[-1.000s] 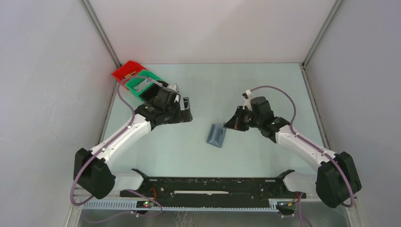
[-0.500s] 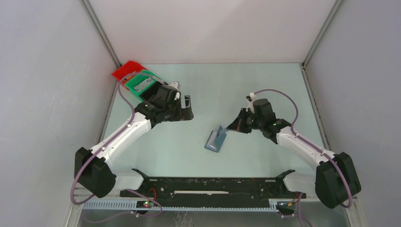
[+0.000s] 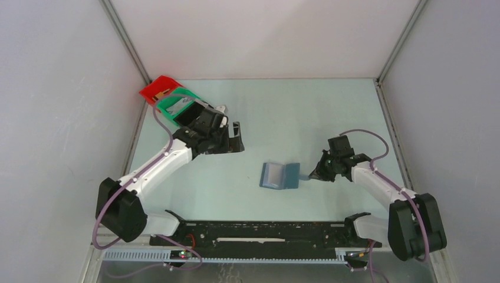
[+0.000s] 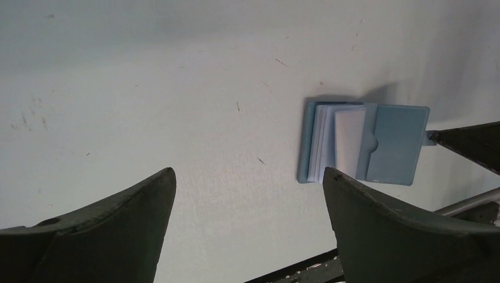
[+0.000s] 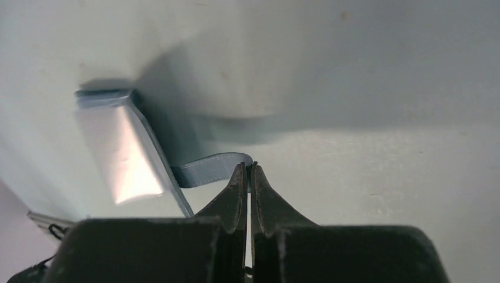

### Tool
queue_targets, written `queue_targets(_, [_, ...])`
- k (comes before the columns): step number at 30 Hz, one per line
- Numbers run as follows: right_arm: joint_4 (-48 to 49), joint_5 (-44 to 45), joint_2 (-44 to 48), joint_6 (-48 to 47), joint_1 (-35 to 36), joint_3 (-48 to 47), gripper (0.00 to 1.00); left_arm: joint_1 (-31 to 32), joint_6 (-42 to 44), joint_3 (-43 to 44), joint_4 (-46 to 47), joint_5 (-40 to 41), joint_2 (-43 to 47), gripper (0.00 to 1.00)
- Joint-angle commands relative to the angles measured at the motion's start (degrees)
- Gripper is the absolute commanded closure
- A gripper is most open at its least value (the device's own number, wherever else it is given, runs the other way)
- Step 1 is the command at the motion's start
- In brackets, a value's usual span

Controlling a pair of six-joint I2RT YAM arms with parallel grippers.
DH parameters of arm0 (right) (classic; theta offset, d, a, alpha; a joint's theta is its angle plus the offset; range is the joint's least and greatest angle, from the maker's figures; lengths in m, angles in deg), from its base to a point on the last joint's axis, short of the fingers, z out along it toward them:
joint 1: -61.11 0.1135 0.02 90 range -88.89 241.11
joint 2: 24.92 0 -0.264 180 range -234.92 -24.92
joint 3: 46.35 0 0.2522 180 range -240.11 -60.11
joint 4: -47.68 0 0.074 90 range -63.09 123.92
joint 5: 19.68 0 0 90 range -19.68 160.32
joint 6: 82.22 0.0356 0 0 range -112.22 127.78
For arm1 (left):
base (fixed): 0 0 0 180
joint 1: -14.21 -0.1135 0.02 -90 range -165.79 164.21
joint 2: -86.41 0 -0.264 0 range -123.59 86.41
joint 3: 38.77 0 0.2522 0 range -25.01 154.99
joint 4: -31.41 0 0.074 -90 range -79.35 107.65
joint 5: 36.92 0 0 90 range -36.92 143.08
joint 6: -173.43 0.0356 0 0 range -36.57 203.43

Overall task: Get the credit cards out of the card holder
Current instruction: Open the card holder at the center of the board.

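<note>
The slate-blue card holder (image 3: 280, 175) lies spread open on the table, between the two arms. In the left wrist view the card holder (image 4: 394, 141) shows a stack of pale credit cards (image 4: 345, 141) in its left half. My right gripper (image 3: 308, 175) is low at the holder's right edge, shut on its little tab (image 5: 207, 169); the jaws (image 5: 248, 168) pinch the tab's end. My left gripper (image 3: 237, 138) hovers open to the upper left of the holder with nothing between its fingers (image 4: 365, 224).
A red bin (image 3: 156, 88) and a green bin (image 3: 177, 104) sit at the back left corner, just behind the left arm. The black rail (image 3: 265, 227) runs along the near edge. Grey walls close in both sides.
My right gripper has pulled the tab down and to the right, and the holder has gone from standing half-folded to lying spread open. The left arm barely moved.
</note>
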Motion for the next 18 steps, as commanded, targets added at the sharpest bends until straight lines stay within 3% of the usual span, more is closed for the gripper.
queue_targets(1, [-2.76, 5.34, -3.15, 1.74, -0.93, -0.04, 1.0, 0.52, -0.5, -0.4, 1.3, -1.96, -0.09, 0.0])
queue_targets(2, [-2.9, 5.51, -3.86, 1.63, -1.02, -0.04, 1.0, 0.52, -0.56, -0.39, 1.3, -2.03, 0.01, 0.0])
queue_targets(5, [-2.93, 5.96, -3.79, 1.5, -1.03, -0.05, 0.73, 0.52, -0.57, -0.37, 1.3, -2.44, 0.26, 0.0])
queue_targets(10, [-2.89, 8.89, 3.36, 2.42, -0.62, -1.16, 0.46, 0.61, -0.59, -0.54, 1.25, -2.91, 0.18, 0.0])
queue_targets(14, [-2.26, 11.04, 9.05, 2.15, 2.66, -4.93, 0.3, 0.61, -0.55, -0.49, 1.7, -4.71, 0.42, 0.0])
queue_targets(18, [-3.65, 15.55, 6.66, 2.22, 11.83, -11.4, 0.26, 0.61, -1.45, -0.1, 2.87, -6.39, 0.51, 0.0])
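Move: Just to the left of the right hand, about 2 cm off at nearly its own height, is the strap, its end pinched in the shut fingertips. The cover follows some 8 cm to the left and 3 cm lower, the card holder's middle about 13 cm left and 4 cm down, and the cards roughly 16 cm left, all about level fore and aft. From the left hand the card holder lies some 18 cm right, 6 cm back and 14 cm below. Drawing the strap a last 2 cm down and to the right, away from the card holder, the right hand spreads its shut fingers to about three quarters open and lets the strap go. It then lifts some 7 cm, easing about 3 cm forward, while the wrist swings the fingertips outward by roughly 15 degrees. ##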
